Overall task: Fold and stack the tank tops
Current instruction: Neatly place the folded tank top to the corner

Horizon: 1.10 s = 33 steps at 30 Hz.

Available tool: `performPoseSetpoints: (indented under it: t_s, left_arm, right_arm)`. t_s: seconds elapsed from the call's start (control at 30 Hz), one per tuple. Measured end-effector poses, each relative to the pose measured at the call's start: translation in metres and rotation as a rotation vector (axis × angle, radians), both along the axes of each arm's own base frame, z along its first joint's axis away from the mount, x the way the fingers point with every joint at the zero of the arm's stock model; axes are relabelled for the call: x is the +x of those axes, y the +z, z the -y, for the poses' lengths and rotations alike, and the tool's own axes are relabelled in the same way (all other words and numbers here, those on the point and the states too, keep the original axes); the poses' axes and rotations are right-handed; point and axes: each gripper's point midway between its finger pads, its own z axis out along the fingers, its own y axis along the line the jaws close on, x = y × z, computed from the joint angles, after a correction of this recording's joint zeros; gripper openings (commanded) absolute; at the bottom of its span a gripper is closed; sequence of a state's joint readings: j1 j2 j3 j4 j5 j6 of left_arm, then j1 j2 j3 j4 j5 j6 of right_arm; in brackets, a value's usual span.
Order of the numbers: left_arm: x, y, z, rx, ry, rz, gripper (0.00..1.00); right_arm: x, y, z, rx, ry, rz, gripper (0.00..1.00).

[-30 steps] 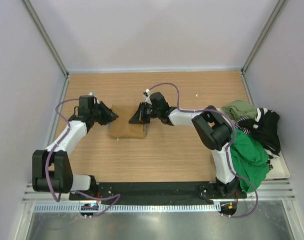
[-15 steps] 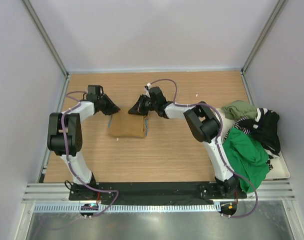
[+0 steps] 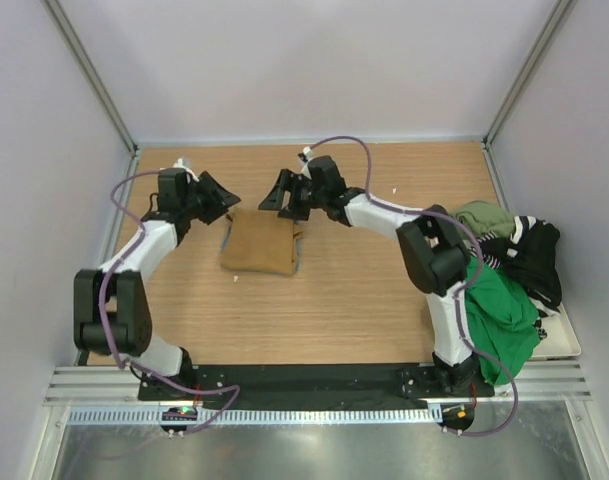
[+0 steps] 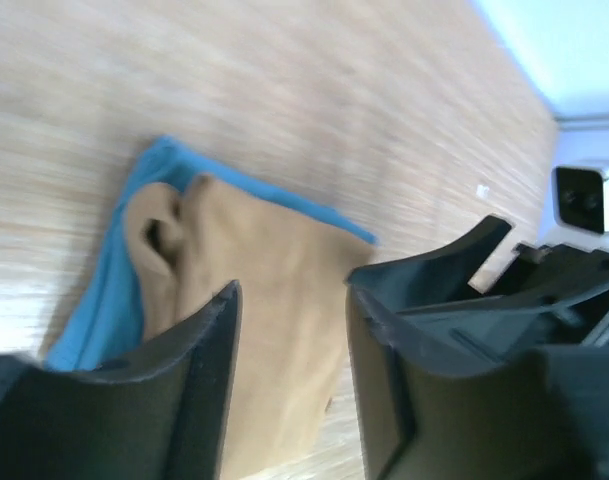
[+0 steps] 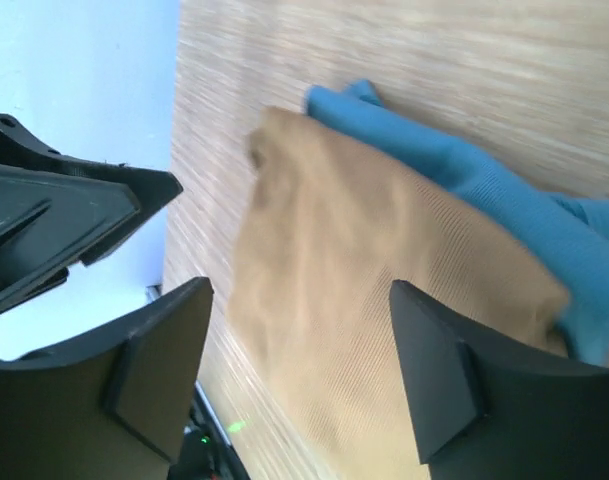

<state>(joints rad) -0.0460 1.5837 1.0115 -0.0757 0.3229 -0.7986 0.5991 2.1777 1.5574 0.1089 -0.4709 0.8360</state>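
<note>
A folded tan brown tank top (image 3: 260, 243) lies flat on the wooden table, on top of a teal blue tank top (image 4: 102, 292) whose edges stick out from under it. My left gripper (image 3: 222, 200) hangs just past the stack's far left corner, open and empty. My right gripper (image 3: 272, 195) hangs just past the far right corner, wide open and empty too. In the left wrist view the tan top (image 4: 274, 300) shows between the fingers of the left gripper (image 4: 292, 285). In the right wrist view the tan top (image 5: 384, 300) and blue top (image 5: 464, 190) lie below the right gripper (image 5: 299, 295).
At the table's right edge a white tray (image 3: 569, 347) holds a heap of tank tops: a bright green one (image 3: 499, 310), an olive one (image 3: 479, 218) and a black one (image 3: 532, 250). Metal frame posts and white walls close in the table.
Both grippers have opened and let go of the tan top, then lifted back toward the far side. The tan top now rests flat on the blue one.
</note>
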Motion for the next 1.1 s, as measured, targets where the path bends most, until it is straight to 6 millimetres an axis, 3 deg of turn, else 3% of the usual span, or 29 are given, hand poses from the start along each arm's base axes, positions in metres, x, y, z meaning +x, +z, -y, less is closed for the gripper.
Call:
performPoseSetpoints:
  t_s: [0.13, 0.17, 0.23, 0.3, 0.37, 0.47, 0.6, 0.7, 0.93, 1.03, 1.1]
  left_arm:
    - [-0.018, 0.052, 0.006, 0.005, -0.031, 0.178, 0.80]
    - [-0.023, 0.059, 0.007, 0.008, -0.037, 0.208, 0.90]
    - [-0.037, 0.064, 0.011, 0.014, -0.048, 0.241, 1.00]
    - [-0.055, 0.064, 0.014, 0.023, -0.057, 0.259, 1.00]
    - [-0.074, 0.061, 0.018, 0.039, -0.062, 0.276, 1.00]
    - [-0.101, 0.063, 0.021, 0.067, -0.062, 0.326, 0.99]
    - [-0.129, 0.071, 0.013, 0.101, -0.025, 0.430, 1.00]
    - [-0.143, 0.065, 0.004, 0.113, 0.011, 0.479, 1.00]
    - [-0.173, 0.008, -0.012, 0.201, 0.008, 0.462, 1.00]
    - [-0.182, 0.003, -0.018, 0.225, 0.017, 0.489, 0.99]
    - [-0.185, 0.011, -0.020, 0.220, 0.034, 0.536, 1.00]
  right_arm:
    - [-0.015, 0.066, 0.034, -0.073, -0.039, 0.176, 0.85]
    - [-0.020, 0.083, 0.044, -0.085, -0.051, 0.219, 0.87]
    - [-0.033, 0.114, 0.066, -0.107, -0.083, 0.312, 0.87]
    - [-0.049, 0.130, 0.092, -0.144, -0.121, 0.380, 0.92]
    - [-0.062, 0.134, 0.114, -0.183, -0.164, 0.422, 1.00]
    - [-0.086, 0.112, 0.157, -0.277, -0.246, 0.447, 1.00]
    - [-0.121, 0.065, 0.214, -0.423, -0.338, 0.432, 1.00]
    - [-0.137, 0.052, 0.244, -0.468, -0.410, 0.451, 1.00]
    - [-0.156, 0.041, 0.279, -0.465, -0.533, 0.507, 1.00]
    - [-0.164, 0.021, 0.291, -0.465, -0.572, 0.510, 0.99]
    - [-0.173, 0.001, 0.298, -0.485, -0.567, 0.494, 1.00]
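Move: The brown tank top, folded on the blue one, already lies released between the hands: its middle is roughly 6 cm back, 8 cm right and 9 cm below the left hand, and roughly 7 cm back, 8 cm left and 7 cm below the right. The blue tank top is under it, about 7 cm back and 7 cm left of the right hand. A white speck on the table lies about 16 cm back and 1 cm right of the left hand; the crate of clothes is some 57 cm right and 18 cm back from the right hand. Both empty hands leave the far corners of the folded stack, opening the rest of the way to wide: the right swings some 30 cm to the right and 17 cm back towards the crate side, rising about 13 cm and sinking again, its wrist turning clockwise and its fingertips lifting. The left draws back nearly 20 cm past the stack's left side to above the white speck, arching up about 7 cm and down again while its fingers tip up some 30 degrees. ##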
